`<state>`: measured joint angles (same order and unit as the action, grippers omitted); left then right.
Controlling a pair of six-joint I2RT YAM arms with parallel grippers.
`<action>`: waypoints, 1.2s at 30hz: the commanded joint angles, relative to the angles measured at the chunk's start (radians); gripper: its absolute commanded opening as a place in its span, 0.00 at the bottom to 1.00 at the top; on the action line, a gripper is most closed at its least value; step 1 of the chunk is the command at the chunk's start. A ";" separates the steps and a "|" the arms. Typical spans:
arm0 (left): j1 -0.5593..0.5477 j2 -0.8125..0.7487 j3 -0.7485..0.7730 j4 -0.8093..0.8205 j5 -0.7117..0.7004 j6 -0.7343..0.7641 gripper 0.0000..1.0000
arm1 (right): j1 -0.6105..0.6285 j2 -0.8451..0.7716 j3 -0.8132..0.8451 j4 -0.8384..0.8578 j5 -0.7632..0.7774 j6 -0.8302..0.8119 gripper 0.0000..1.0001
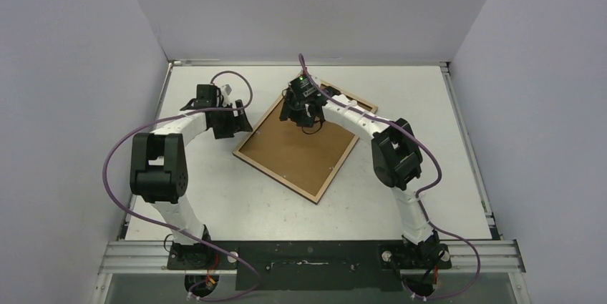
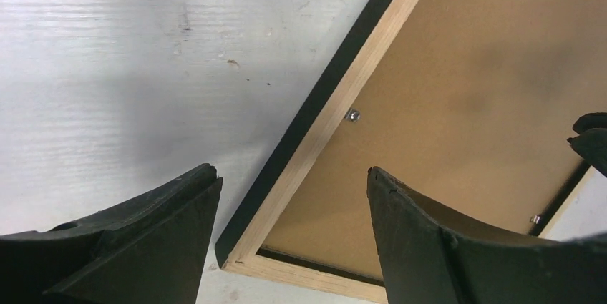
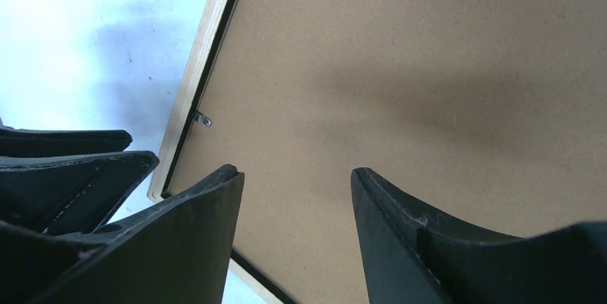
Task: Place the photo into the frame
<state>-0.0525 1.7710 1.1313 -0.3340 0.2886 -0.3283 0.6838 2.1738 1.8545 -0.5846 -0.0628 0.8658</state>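
Note:
The frame (image 1: 275,178) lies back side up on the table, its light wood rim (image 2: 336,114) around a plain brown backing board (image 1: 300,150). The photo is hidden from every view. My left gripper (image 1: 232,121) hangs open just off the frame's left corner, and that corner shows between its fingers (image 2: 291,170). Over the far part of the board, my right gripper (image 1: 304,114) stands open with nothing in it (image 3: 292,171). Below it is only bare board (image 3: 429,68), beside the frame's rim (image 3: 200,68).
Small metal tabs (image 2: 353,115) (image 3: 204,119) sit on the inner rim of the frame. The white table (image 1: 215,197) is walled by grey panels on three sides. Purple cables loop off both arms. The left gripper's fingers (image 3: 71,168) show at the right wrist view's left edge.

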 commanded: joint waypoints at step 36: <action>-0.277 -0.368 -0.611 0.549 0.170 -0.416 0.36 | 0.101 0.140 0.226 -0.281 0.322 -0.044 0.55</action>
<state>-0.3210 1.4738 0.5625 0.0540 0.4648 -0.6777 0.7750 2.3020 2.0529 -0.8173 0.2020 0.8471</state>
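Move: Behind the left hand, about 6 cm back, 1 cm to its left and some 3 cm lower, is the frame's left corner. The rail clip near that corner sits about 7 cm to this hand's right and 2 cm ahead, and the middle of the backing board some 25 cm right and 1 cm ahead. From the right hand, above the board, that corner is about 9 cm back, 22 cm left and 7 cm lower. Sweeping back about 14 cm and right some 11 cm, the left hand sinks a little, first easing right and then drawing back beside the frame's left rail. It rolls its left side down by some 20 degrees, its fingers closing to about half their gap and ending against the frame at that corner, pushing it. The right hand stays over the board, half open, dipping a few cm, rising, then dipping again as it rolls left side down. ##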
